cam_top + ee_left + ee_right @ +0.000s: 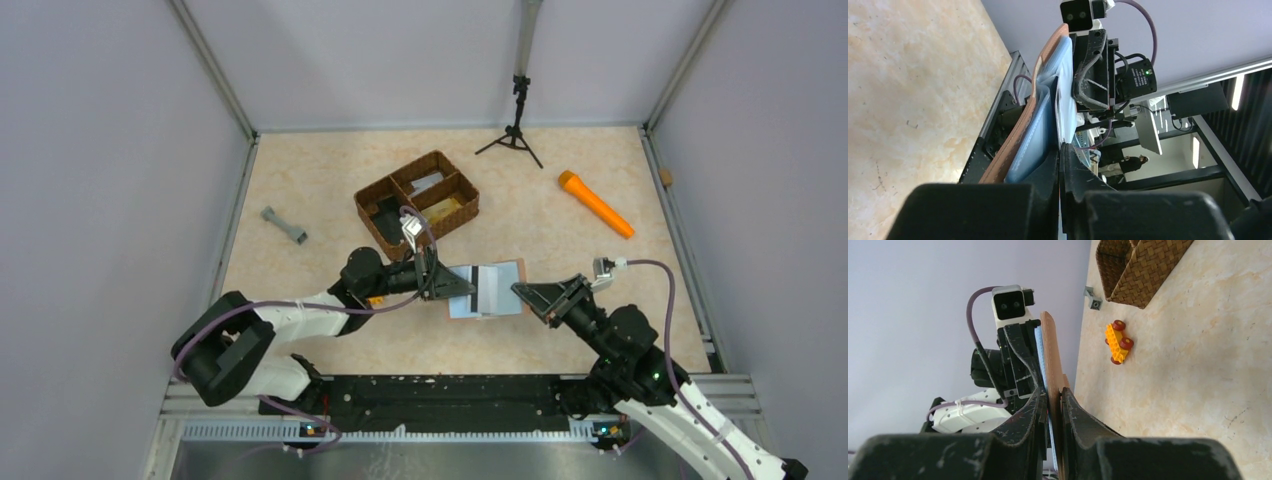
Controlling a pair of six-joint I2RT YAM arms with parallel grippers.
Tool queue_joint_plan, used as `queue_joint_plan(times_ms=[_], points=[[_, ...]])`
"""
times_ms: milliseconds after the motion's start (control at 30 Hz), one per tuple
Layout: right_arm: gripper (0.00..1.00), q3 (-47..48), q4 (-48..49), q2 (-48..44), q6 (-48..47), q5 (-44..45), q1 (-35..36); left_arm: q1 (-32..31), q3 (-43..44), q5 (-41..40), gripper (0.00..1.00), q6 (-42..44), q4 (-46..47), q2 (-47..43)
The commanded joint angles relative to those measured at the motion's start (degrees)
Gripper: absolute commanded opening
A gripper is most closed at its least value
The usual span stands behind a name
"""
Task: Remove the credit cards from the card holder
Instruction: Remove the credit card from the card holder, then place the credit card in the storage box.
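The card holder [487,290] hangs open above the table between both arms, tan outside and pale blue inside. My right gripper [532,298] is shut on its right tan wall [1049,350], and its fingertips [1054,390] clamp the leather edge. My left gripper [452,284] reaches in from the left and is shut [1060,150]. A thin pale sheet [1066,112], seemingly a credit card, runs from the blue pocket [1035,135] into its closed jaws. How far the card is out of the pocket is hidden.
A brown woven three-compartment basket [415,200] stands just behind the holder. An orange cylinder [595,203] lies at the right, a grey dumbbell-shaped piece [284,226] at the left and a small black tripod [515,130] at the back. A yellow toy car [1118,342] sits under my left arm.
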Motion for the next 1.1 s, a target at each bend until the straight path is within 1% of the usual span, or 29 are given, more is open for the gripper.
queue_joint_plan(times_ms=[0,133,200,333,433,467,533,567,600,667,733,800,933,1067], points=[[0.00,1.6,2.0,-1.3,-0.1,0.2,-0.3,0.5,0.8,0.6,0.00,-1.7,7.8,0.8],[0.00,5.6,-6.7,-2.4,-4.9,5.2,-0.3,3.9,-1.0,1.9,0.00,-1.5,5.7,-1.3],[0.00,7.6,-11.8,-2.4,-7.5,8.4,-0.3,6.0,-1.4,3.0,0.00,0.3,1.1,-3.5],[0.00,10.0,-17.8,-2.4,-11.5,13.1,-0.3,8.1,1.3,2.6,0.00,10.0,-17.6,-8.8],[0.00,11.3,-20.6,-2.4,-14.7,15.7,-0.3,9.7,5.0,-0.3,0.00,17.6,-31.4,-12.0],[0.00,11.8,-21.3,-2.4,-15.8,16.8,-0.3,10.5,7.1,-2.1,0.00,22.2,-38.3,-12.6],[0.00,13.1,-22.9,-2.4,-18.4,18.6,-0.3,11.3,13.7,-8.6,0.00,32.3,-52.2,-13.3],[0.00,13.6,-23.5,-2.4,-19.5,19.8,-0.3,11.3,18.1,-13.9,0.00,37.4,-60.7,-12.9],[0.00,14.4,-24.4,-2.3,-20.7,20.7,-0.3,11.2,22.6,-18.4,0.00,42.1,-67.2,-11.8],[0.00,15.8,-25.6,-1.9,-22.7,22.1,-0.3,11.2,31.4,-27.3,0.00,50.2,-76.9,-8.4],[0.00,16.7,-26.4,-1.8,-24.3,23.1,-0.3,11.2,39.4,-35.4,0.00,56.5,-83.5,-3.8],[0.00,17.1,-26.3,-1.7,-25.4,23.7,-0.3,11.1,46.6,-42.5,0.00,62.7,-87.4,1.7],[0.00,17.9,-24.7,-0.6,-26.7,22.9,-0.3,11.0,56.4,-49.5,0.00,78.3,-87.6,11.2],[0.00,18.9,-23.0,2.0,-28.3,22.0,-0.3,10.6,66.7,-59.7,0.00,86.7,-88.0,21.3]])
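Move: The wicker basket lies some 35 cm ahead of the left hand, 12 cm to its left and 19 cm below; the yellow toy car is 13 cm ahead, 23 cm left, 20 cm below. The card holder's middle hangs level with the hands, about 3 cm right of the left hand, its striped card already in that hand's fingers. From the right hand, the holder's middle is 5 cm left, the basket 35 cm ahead and 20 cm left. Keep the left fingers shut on the card and draw it leftward and forward out of the holder while the right hand, still gripping the holder, pulls about 9 cm right, tilting and turning clockwise. Then sweep the left gripper quickly forward towards the basket, some 24 cm forward and 11 cm left in all, swinging its fingers from pointing right to forward and down. ##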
